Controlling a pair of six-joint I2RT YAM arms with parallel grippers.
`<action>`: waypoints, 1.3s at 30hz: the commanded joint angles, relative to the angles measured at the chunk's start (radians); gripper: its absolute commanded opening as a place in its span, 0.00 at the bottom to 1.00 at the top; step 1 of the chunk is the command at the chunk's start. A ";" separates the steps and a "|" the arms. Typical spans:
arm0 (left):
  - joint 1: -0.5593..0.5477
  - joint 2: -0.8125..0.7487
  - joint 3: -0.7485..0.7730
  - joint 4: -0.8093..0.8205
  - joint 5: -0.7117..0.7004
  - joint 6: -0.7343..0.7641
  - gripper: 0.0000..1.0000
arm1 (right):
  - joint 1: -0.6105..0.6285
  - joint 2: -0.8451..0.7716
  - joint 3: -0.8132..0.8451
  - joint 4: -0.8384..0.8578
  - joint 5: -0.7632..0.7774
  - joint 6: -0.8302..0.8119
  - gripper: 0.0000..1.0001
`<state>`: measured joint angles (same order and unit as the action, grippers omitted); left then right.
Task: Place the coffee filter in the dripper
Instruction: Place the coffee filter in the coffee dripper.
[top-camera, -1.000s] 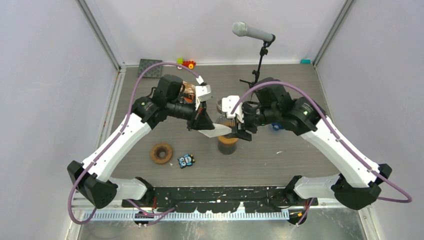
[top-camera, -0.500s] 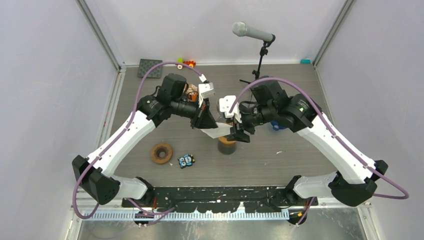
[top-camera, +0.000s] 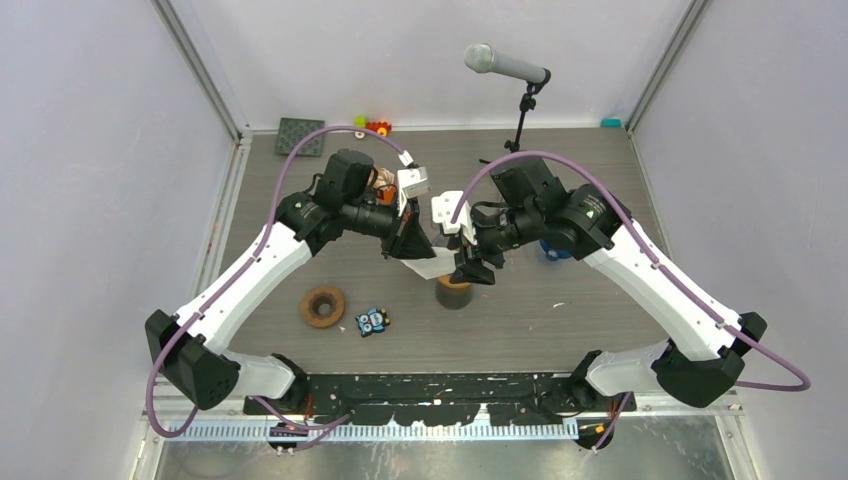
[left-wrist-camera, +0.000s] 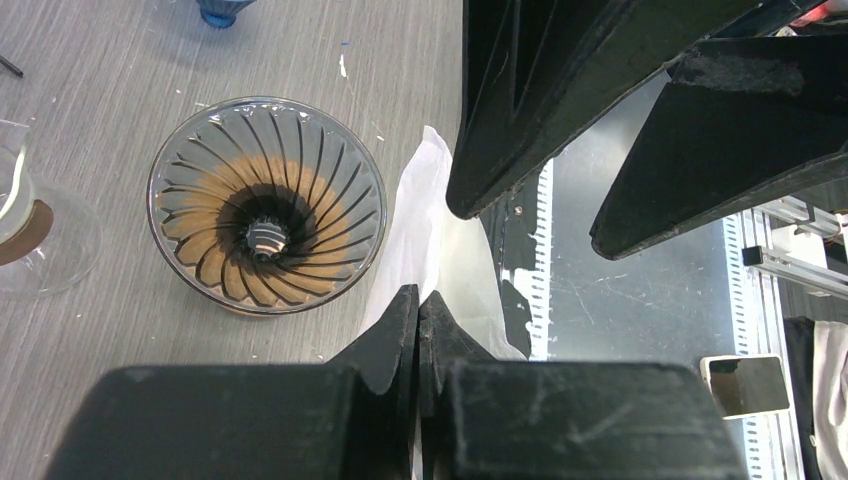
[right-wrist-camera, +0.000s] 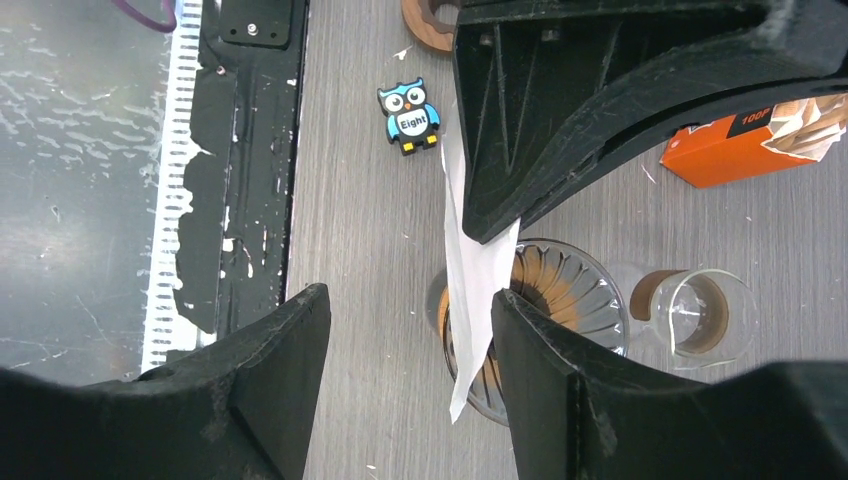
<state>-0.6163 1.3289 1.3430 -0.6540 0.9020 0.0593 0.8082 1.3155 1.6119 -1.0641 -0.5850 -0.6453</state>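
The white paper coffee filter (left-wrist-camera: 440, 240) hangs folded flat from my left gripper (left-wrist-camera: 418, 298), which is shut on its upper edge. The glass dripper (left-wrist-camera: 266, 205), ribbed and brown-tinted, stands on the table just beside and below the filter. In the right wrist view the filter (right-wrist-camera: 470, 270) droops over the dripper's (right-wrist-camera: 575, 290) near rim. My right gripper (right-wrist-camera: 408, 300) is open, its fingers on either side of the filter's lower tip, which lies close to the right finger. From above, the two grippers (top-camera: 412, 245) (top-camera: 468, 270) meet over the dripper (top-camera: 453, 293).
A glass carafe (right-wrist-camera: 700, 315) stands next to the dripper, with an orange filter box (right-wrist-camera: 730, 145) beyond it. A wooden ring (top-camera: 323, 306) and an owl figure (top-camera: 373, 321) lie front left. A microphone stand (top-camera: 520, 120) rises at the back. A blue object (top-camera: 553, 252) sits under the right arm.
My right gripper has moved left toward the hanging filter, staying open. The left gripper shifted slightly right and back with the filter, then held still.
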 joint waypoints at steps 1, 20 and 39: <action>-0.006 -0.027 0.000 0.042 0.018 -0.004 0.00 | 0.003 -0.001 0.024 0.017 -0.037 0.010 0.65; -0.006 -0.026 0.009 0.053 0.017 -0.019 0.00 | 0.013 0.038 -0.018 0.042 -0.023 0.006 0.59; -0.005 -0.076 -0.024 0.124 -0.135 -0.055 0.02 | 0.021 0.050 -0.078 0.096 -0.002 0.019 0.01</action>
<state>-0.6163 1.2919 1.3235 -0.5800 0.8036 0.0082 0.8238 1.3731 1.5303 -1.0054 -0.5877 -0.6270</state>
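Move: My left hand already holds the coffee filter. From my open right hand, the filter's middle lies about 4 cm left, 1 cm ahead and 5 cm lower. The dripper is some 7 cm ahead of that hand, 1 cm left and 13 cm down, with the glass about 14 cm beyond it; the owl toy sits 18 cm to my right hand's left, level with it, 30 cm below. From my left hand, the dripper is about 6 cm ahead, 6 cm right and 11 cm lower. I lower my right hand about 4 cm onto the free side of the filter, easing it a little to the left as well, and shut its wide-open fingers so they pinch the paper near its back edge. My left hand keeps its grip and holds nearly still, then eases about 1.5 cm forward as the right fingers shut. ##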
